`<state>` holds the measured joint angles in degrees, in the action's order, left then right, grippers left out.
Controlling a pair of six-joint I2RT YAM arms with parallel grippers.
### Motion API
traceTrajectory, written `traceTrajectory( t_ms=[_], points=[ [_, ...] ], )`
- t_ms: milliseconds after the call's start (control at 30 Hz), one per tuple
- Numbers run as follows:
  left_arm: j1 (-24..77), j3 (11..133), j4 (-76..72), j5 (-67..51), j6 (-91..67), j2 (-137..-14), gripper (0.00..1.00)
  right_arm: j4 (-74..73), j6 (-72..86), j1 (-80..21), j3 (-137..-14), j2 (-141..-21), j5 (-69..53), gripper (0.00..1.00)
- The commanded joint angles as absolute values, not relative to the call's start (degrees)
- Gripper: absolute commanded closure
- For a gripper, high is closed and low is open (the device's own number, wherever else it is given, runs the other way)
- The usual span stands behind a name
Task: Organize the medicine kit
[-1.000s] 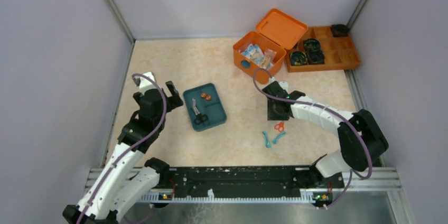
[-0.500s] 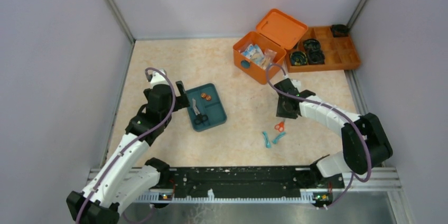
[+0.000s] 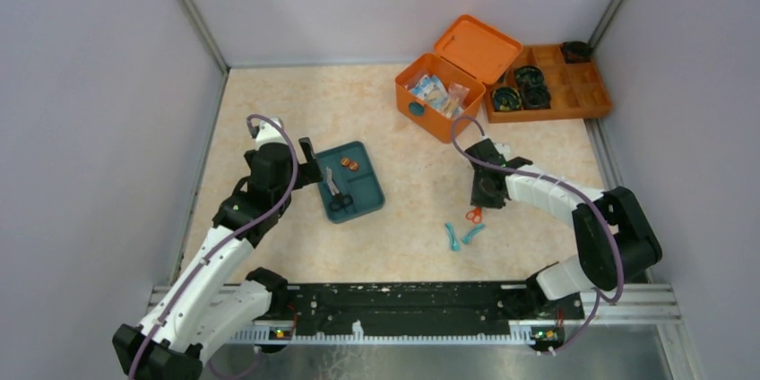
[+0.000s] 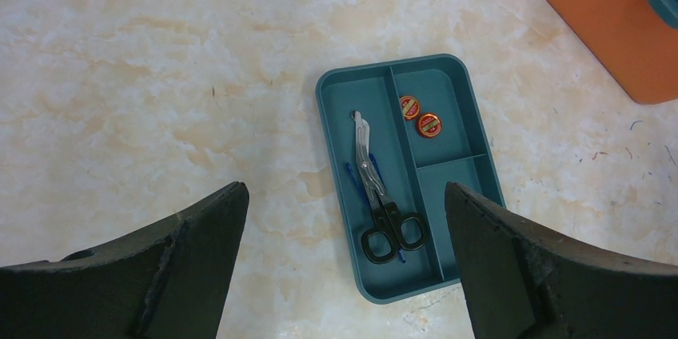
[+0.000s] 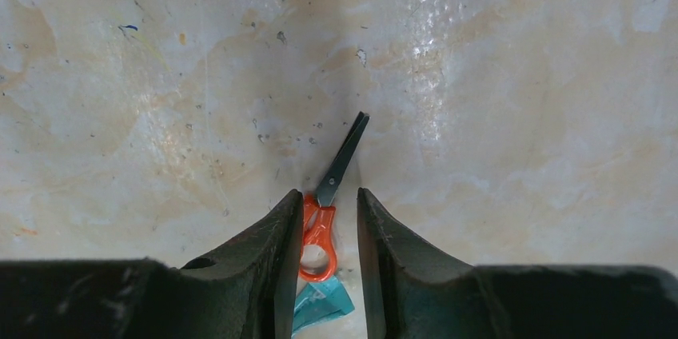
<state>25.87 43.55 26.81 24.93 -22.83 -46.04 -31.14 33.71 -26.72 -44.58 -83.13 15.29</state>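
The medicine kit (image 3: 421, 93), an orange box, stands open at the back right with its lid (image 3: 478, 47) swung back and packets inside. My right gripper (image 3: 485, 197) (image 5: 329, 199) is down at the tabletop, jaws narrow, straddling the orange handles of small scissors (image 3: 474, 214) (image 5: 320, 231). The left finger touches the handle and a gap shows at the right finger. My left gripper (image 3: 306, 159) (image 4: 344, 195) hangs wide open above the left edge of the teal tray (image 3: 369, 190) (image 4: 456, 195), holding nothing.
The teal tray holds black-handled scissors (image 4: 376, 195) and two round orange items (image 4: 420, 115). Two teal pieces (image 3: 462, 236) (image 5: 320, 303) lie just near of the orange scissors. A flat orange divided tray (image 3: 574, 93) with black items sits right of the kit.
The right gripper has moved toward the orange scissors, lowered over them and narrowed its jaws. The left arm reached toward the teal tray, then held still.
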Motion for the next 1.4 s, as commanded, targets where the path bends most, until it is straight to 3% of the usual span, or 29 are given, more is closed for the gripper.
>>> traceTrajectory(
  t_ms=[0, 333, 800, 1367],
  points=[
    [25.57, 43.11, 25.48, 24.22, -22.32, -45.85, 0.01, -29.62, 34.44, -25.92, -43.59, -83.74, 14.71, 0.7],
    [25.55, 43.1, 25.55, 24.47, -22.41, -45.55, 0.01, -26.41, 32.88, -25.11, -43.86, -86.75, 11.52, 0.75],
    [25.53, 43.09, 25.59, 24.63, -22.5, -45.66, 0.01, -24.36, 26.69, -25.32, -49.9, -91.41, 5.98, 1.0],
    [25.59, 43.16, 25.86, 25.18, -22.67, -45.74, 0.01, -27.09, 24.94, -28.19, -61.73, -94.64, 5.83, 1.0]
  ],
)
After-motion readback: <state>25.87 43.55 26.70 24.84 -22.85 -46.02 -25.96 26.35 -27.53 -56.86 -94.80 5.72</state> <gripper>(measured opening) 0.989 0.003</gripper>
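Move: The small orange scissors lie right under the right hand's fingertips, about 1 cm below, blades pointing ahead. One light-blue clip is some 7 cm back and 2 cm left, the other roughly 8 cm back and 8 cm left; the green tray is about 35 cm left and 6 cm ahead. From the idle left hand the scissors are some 43 cm right, 4 cm back and 19 cm below. Close to the table, the right fingertips catch the orange scissors and drag them as they close, ending shut over the blades, apparently pinching them. After dipping under 1 cm, the part-open hand sweeps left and forward, about 6 cm each way, turning some 10 degrees counter-clockwise and rising only slightly at the end. ##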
